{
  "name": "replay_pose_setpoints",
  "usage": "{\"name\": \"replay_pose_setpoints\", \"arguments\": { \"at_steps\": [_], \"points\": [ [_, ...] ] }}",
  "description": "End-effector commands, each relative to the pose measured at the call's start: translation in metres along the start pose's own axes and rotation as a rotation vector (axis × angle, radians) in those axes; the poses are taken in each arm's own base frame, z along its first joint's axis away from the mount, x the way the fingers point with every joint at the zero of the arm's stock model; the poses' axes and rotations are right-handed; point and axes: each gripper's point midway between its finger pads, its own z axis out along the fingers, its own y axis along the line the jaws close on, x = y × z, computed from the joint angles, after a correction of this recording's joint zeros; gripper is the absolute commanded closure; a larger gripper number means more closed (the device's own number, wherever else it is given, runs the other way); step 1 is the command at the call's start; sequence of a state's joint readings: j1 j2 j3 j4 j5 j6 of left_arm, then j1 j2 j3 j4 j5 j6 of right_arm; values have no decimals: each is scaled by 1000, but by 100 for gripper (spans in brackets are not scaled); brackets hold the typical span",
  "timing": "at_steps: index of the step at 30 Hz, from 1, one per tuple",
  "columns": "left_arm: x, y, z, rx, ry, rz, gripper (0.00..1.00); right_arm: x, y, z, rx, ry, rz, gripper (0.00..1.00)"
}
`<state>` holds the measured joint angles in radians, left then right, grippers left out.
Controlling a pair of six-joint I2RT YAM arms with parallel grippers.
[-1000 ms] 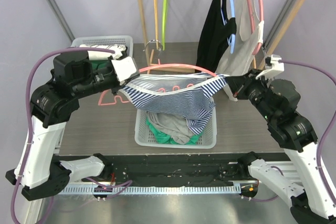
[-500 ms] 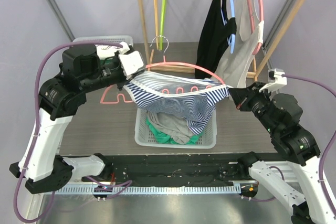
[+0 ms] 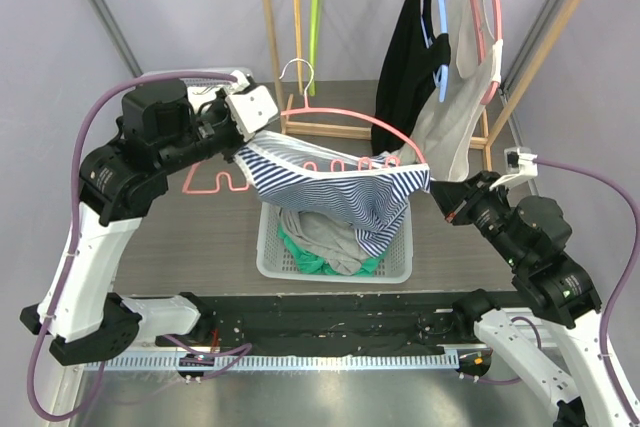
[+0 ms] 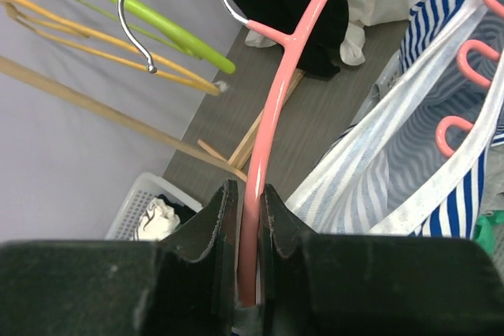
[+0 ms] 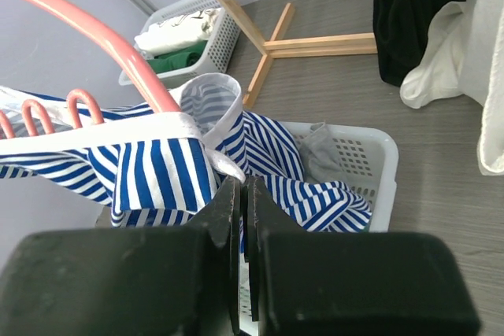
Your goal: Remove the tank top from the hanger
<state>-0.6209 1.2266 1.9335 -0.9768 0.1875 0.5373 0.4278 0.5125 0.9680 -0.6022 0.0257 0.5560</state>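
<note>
A blue-and-white striped tank top (image 3: 340, 192) hangs stretched across a pink hanger (image 3: 345, 115) above the white basket (image 3: 398, 269). My left gripper (image 3: 258, 129) is shut on the hanger's left shoulder; in the left wrist view the pink hanger (image 4: 279, 84) runs straight between the jaws of the left gripper (image 4: 246, 194), with the tank top (image 4: 394, 155) draped to the right. My right gripper (image 3: 440, 202) is shut on the tank top's right edge. In the right wrist view the right gripper (image 5: 242, 186) pinches the tank top (image 5: 157, 175) just below the hanger (image 5: 102, 29).
The basket (image 5: 378, 147) under the tank top holds grey and green clothes. Behind stands a wooden rack (image 3: 270, 27) with orange and green hangers (image 3: 305, 17), a black garment (image 3: 405, 67) and a white garment (image 3: 465, 77). A white bin (image 3: 190, 82) sits back left.
My left gripper has lifted the hanger up and back. My right gripper has pulled the tank top's edge down and toward the near side, stretching the fabric.
</note>
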Motion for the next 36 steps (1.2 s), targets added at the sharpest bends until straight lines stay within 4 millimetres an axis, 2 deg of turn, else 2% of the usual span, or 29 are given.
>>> {"name": "replay_pose_setpoints", "arguments": {
  "at_steps": [1, 4, 9, 10, 11, 12, 13, 14, 15, 16, 17, 18, 19, 21, 23, 24, 26, 27, 29, 30, 31, 32, 33, 36],
  "points": [
    [-50, 118, -75, -615, -121, 61, 95, 31, -55, -13, 229, 76, -36, 99],
    [-45, 120, -73, -633, -103, 104, 95, 27, -48, -12, 193, 60, -34, 99],
    [-45, 113, -64, -592, -117, 149, 96, 35, -19, 5, 44, 111, 17, 99],
    [-48, 111, -64, -577, -120, 187, 96, 31, -14, 7, 24, 106, 16, 99],
    [-52, 107, -65, -566, -142, 219, 96, 30, -11, 9, 11, 115, 8, 89],
    [-50, 95, -64, -529, -150, 262, 96, 29, -9, 12, 9, 124, -7, 84],
    [-53, 88, -64, -504, -159, 349, 95, 16, -1, 10, -11, 102, -40, 77],
    [-59, 87, -67, -518, -189, 387, 94, 10, 3, 8, -25, 98, -68, 58],
    [-52, 78, -69, -506, -188, 435, 94, 7, 7, 10, -34, 115, -89, 50],
    [-54, 71, -68, -488, -214, 483, 93, -9, 18, 3, -65, 93, -146, 45],
    [-58, 71, -70, -502, -233, 553, 93, -15, 23, 0, -79, 90, -168, 38],
    [-49, 64, -62, -481, -220, 581, 93, -21, 28, -2, -93, 87, -188, 35],
    [-54, 54, -64, -451, -267, 609, 92, -36, 38, -7, -109, 64, -218, 33],
    [-51, 47, -58, -420, -282, 608, 92, -49, 50, -12, -158, 41, -275, 31],
    [-51, 35, -52, -370, -315, 595, 92, -70, 66, -17, -206, -13, -336, 30],
    [-51, 31, -50, -351, -327, 591, 92, -86, 79, -24, -242, -66, -358, 30],
    [-52, 18, -47, -291, -365, 594, 93, -100, 90, -24, -280, -102, -419, 30],
    [-53, 14, -46, -272, -373, 593, 93, -116, 104, -32, -319, -152, -442, 30],
    [-54, 6, -43, -228, -392, 576, 94, -121, 123, -35, -408, -154, -483, 30],
    [-54, 2, -43, -210, -400, 555, 94, -131, 136, -46, -456, -181, -518, 30],
    [-55, -1, -43, -191, -411, 546, 94, -130, 146, -50, -513, -166, -533, 28],
    [-56, -5, -43, -175, -424, 540, 94, -128, 152, -45, -544, -139, -543, 27],
    [-59, -14, -43, -134, -458, 543, 93, -132, 160, -51, -576, -141, -559, 27],
    [-61, -30, -43, -68, -508, 555, 93, -123, 169, -46, -653, -89, -569, 23]
  ]
}}
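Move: The right hand, pinching the strap of the tank top, has the hanger's free end roughly 4 cm to its left, 5 cm ahead and 5 cm above. The basket's middle is some 21 cm left, 5 cm back and 28 cm below; the beige garment hangs about 17 cm straight ahead, its middle 5 cm lower. The left hand grips the hanger, the tank top's middle about 19 cm to its right, 6 cm back and 15 cm below. The right hand releases the tank top and rises about 20 cm; the left, gripping the hanger, tilts up. ##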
